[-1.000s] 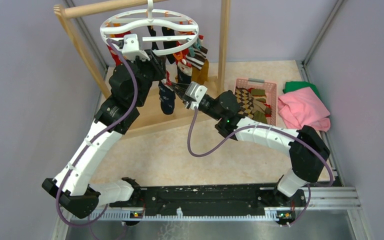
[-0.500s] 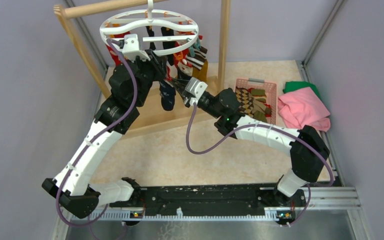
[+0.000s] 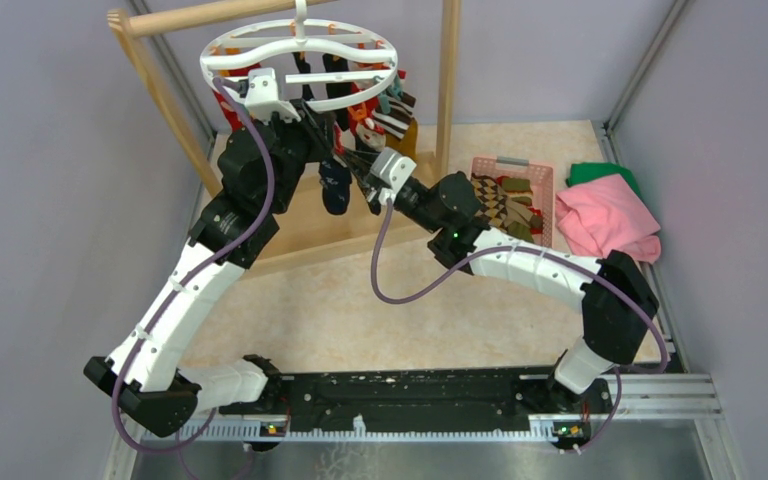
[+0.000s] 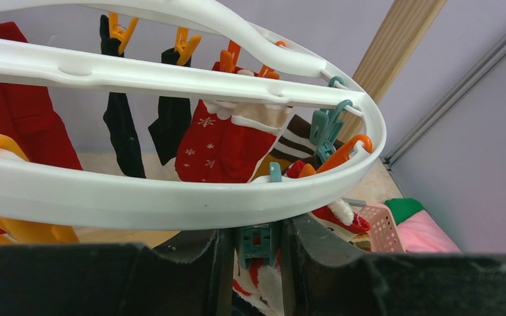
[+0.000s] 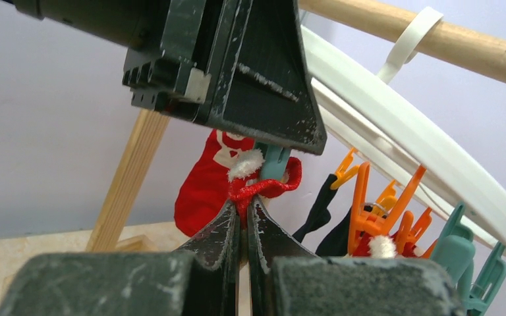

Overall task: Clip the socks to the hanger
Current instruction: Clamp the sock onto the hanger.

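The white round hanger (image 3: 305, 45) hangs from the wooden rack, with several socks clipped under it. My left gripper (image 4: 255, 255) reaches up beneath the ring (image 4: 171, 197) and is shut on a teal clip (image 4: 255, 242), squeezing it from both sides. My right gripper (image 5: 244, 210) is shut on the red, white-trimmed cuff (image 5: 267, 186) of a navy patterned sock (image 3: 335, 190). It holds the cuff right under that teal clip (image 5: 275, 161); whether the clip's mouth is around the cuff I cannot tell. From above, both grippers meet below the ring's near edge, left (image 3: 332, 140) and right (image 3: 362, 172).
A pink basket (image 3: 510, 163) at the right holds more socks, argyle and mustard. Beyond it lie a pink cloth (image 3: 605, 215) and a green cloth (image 3: 600, 172). Wooden rack posts (image 3: 448, 80) stand at either side of the hanger. Orange clips (image 5: 369, 210) dangle close to my right fingers.
My right gripper has risen, lifting the navy sock's cuff up to the teal clip. The left arm has stayed where it was.
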Controlling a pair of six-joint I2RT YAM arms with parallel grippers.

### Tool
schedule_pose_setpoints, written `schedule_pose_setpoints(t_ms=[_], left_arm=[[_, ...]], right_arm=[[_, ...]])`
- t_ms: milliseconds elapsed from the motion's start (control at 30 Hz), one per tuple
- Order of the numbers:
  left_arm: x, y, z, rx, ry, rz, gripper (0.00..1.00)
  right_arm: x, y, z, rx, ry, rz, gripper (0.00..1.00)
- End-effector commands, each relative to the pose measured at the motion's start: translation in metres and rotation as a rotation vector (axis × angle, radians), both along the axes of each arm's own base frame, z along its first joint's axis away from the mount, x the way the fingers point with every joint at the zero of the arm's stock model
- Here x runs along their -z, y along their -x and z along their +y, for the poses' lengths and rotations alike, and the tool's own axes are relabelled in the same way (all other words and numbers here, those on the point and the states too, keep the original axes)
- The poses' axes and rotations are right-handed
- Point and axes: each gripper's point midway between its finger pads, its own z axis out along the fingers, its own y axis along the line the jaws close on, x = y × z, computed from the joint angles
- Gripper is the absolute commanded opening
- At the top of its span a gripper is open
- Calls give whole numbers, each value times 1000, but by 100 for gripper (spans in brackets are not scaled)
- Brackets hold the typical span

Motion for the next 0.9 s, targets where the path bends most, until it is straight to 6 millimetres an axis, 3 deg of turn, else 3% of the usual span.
schedule_pose_setpoints(t_ms=[0, 367, 467, 667, 767, 867], left_arm=[[-7, 0, -2, 14, 20, -23, 9], [-4, -1, -3, 16, 22, -18, 10], [-6, 1, -1, 13, 29, -23, 22], [-10, 5, -1, 25, 41, -32, 59], [-13, 8, 0, 31, 46, -39, 68], [-16, 13, 1, 40, 55, -47, 69]], right_arm=[[-36, 4, -3, -1, -82, -39, 0], [-42, 8, -3, -23, -96, -41, 0], [-40, 7, -2, -24, -91, -35, 0], [-36, 7, -2, -24, -86, -29, 0], [-36, 7, -2, -25, -86, -28, 0], [-35, 7, -2, -26, -86, -27, 0]])
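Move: The left gripper already squeezes a teal clip open at the near edge of the hanger; the sock's red cuff lies about 3 cm below that hand and 2 cm back. The ring's near rim runs roughly 3 cm above it and 2 cm ahead, and the orange clip sits some 5 cm right and 3 cm ahead, about 1 cm higher. From the right gripper, which holds the cuff, the teal clip is about 3 cm ahead, 1 cm left and 4 cm up. Raise the right gripper a little over 1 cm, still pinching the sock's cuff, to feed it up into the teal clip's jaws, then hold it there. Keep the left gripper squeezing the clip meanwhile, and only then spread its fingers to about two-thirds open, letting go of the clip's handles while that hand stays practically in place. ##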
